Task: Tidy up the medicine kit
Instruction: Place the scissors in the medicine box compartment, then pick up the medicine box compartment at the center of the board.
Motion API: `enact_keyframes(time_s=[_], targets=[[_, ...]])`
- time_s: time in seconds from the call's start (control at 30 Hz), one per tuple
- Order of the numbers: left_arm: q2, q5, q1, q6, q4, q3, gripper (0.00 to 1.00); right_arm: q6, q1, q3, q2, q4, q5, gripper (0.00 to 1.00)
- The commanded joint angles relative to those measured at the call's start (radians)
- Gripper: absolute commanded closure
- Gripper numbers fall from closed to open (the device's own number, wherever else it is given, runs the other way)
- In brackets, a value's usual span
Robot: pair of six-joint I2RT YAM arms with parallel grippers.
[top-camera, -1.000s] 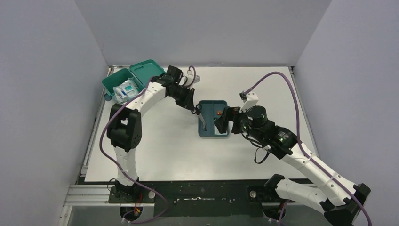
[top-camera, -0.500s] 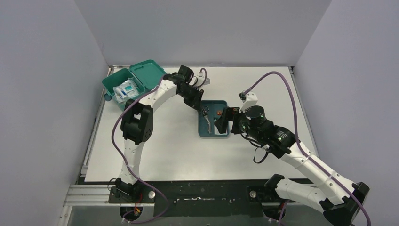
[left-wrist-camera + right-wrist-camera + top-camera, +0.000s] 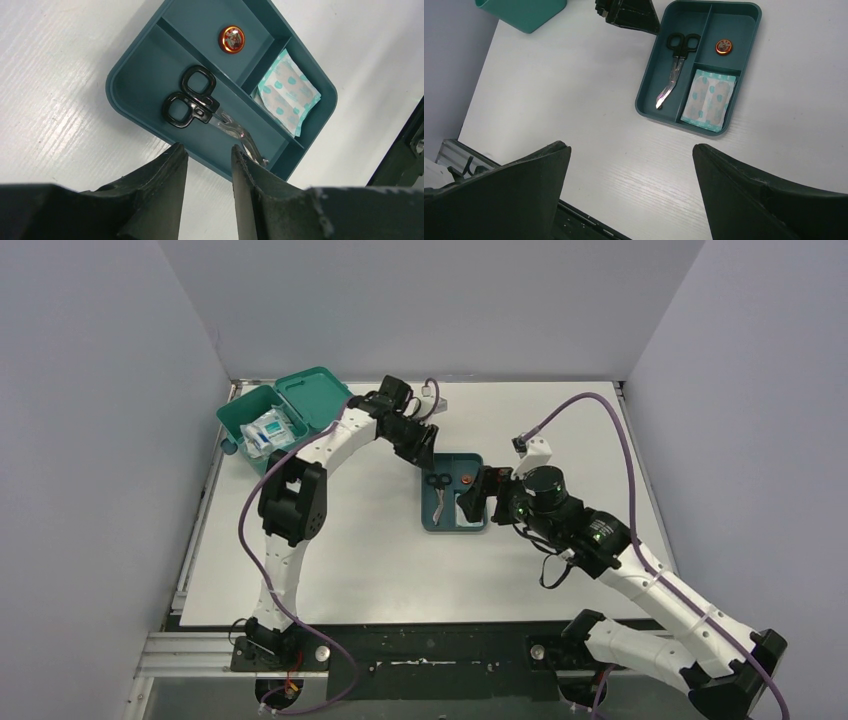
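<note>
The medicine kit point(image 3: 238, 415), a teal-green box with its lid point(image 3: 315, 392) open, stands at the far left with white packets point(image 3: 265, 432) inside; a corner of it shows in the right wrist view point(image 3: 524, 10). A darker divided tray point(image 3: 452, 529) sits mid-table. In it lie black-handled scissors point(image 3: 200, 102), an orange round tin point(image 3: 231, 39) and a bandage packet point(image 3: 287, 92). My left gripper point(image 3: 206, 150) is open and empty, just past the tray's far-left corner point(image 3: 427, 453). My right gripper point(image 3: 631, 147) is wide open and empty, above the tray's right side point(image 3: 472, 498).
The white table point(image 3: 340, 540) ends at grey walls on three sides. A black rail point(image 3: 420, 650) with the arm bases runs along the near edge. Purple cables point(image 3: 590, 400) loop off both arms. The tray also shows in the right wrist view point(image 3: 734, 25).
My left gripper carried the scissors over the tray, let them go into the long left compartment, and drew back toward the far side. The right arm barely moved.
</note>
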Motion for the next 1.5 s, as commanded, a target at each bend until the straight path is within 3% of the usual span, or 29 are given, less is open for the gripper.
enact_keyframes(time_s=[0.0, 0.17, 0.7, 0.73, 0.77, 0.8, 1.1, 1.47], targets=[[-0.057, 0.011, 0.012, -0.068, 0.087, -0.008, 0.64, 0.038, -0.006, -0.016, -0.027, 0.013, 0.054, 0.00], [-0.176, -0.011, 0.050, -0.182, 0.196, -0.135, 0.63, 0.074, -0.007, -0.012, 0.013, -0.029, 0.135, 0.00], [-0.729, -0.312, 0.163, -0.254, 0.251, -0.611, 0.32, 0.141, -0.034, -0.091, 0.207, 0.085, 0.255, 0.04], [-0.761, -0.328, 0.169, -0.268, 0.261, -0.644, 0.25, 0.140, -0.037, -0.104, 0.214, 0.105, 0.255, 0.06], [-0.795, -0.342, 0.176, -0.279, 0.271, -0.678, 0.06, 0.135, -0.042, -0.116, 0.223, 0.126, 0.251, 0.09], [-0.825, -0.355, 0.183, -0.287, 0.283, -0.709, 0.03, 0.129, -0.047, -0.128, 0.232, 0.148, 0.238, 0.13], [-1.040, -0.480, 0.205, -0.288, 0.342, -0.927, 0.03, 0.141, -0.106, -0.201, 0.340, 0.269, 0.184, 0.50], [-1.214, -0.850, 0.218, -0.352, 0.359, -1.050, 0.03, 0.151, -0.137, -0.205, 0.475, 0.329, 0.157, 0.64]])
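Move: The scissors already lie free in the tray's left-hand compartment, their middle about 5 cm to the right of the left hand, 3 cm back and 7 cm below; the green box stands some 42 cm to its left and 12 cm farther out. From the right hand the tray's near right corner is about 7 cm ahead, 4 cm to the right and 21 cm down, the bandage pack 13 cm straight ahead, and the scissors 16 cm ahead and 8 cm left. Leaving the scissors behind, the empty left hand lifts up over the table and swings about 24 cm left and 10 cm back towards the green box's side, turning some 50 degrees counter-clockwise and spreading its fingers wide. Meanwhile the right hand drops roughly 18 cm, edging forward and a little right to the tray's near right corner, tipping downward as its fingers close partway. ##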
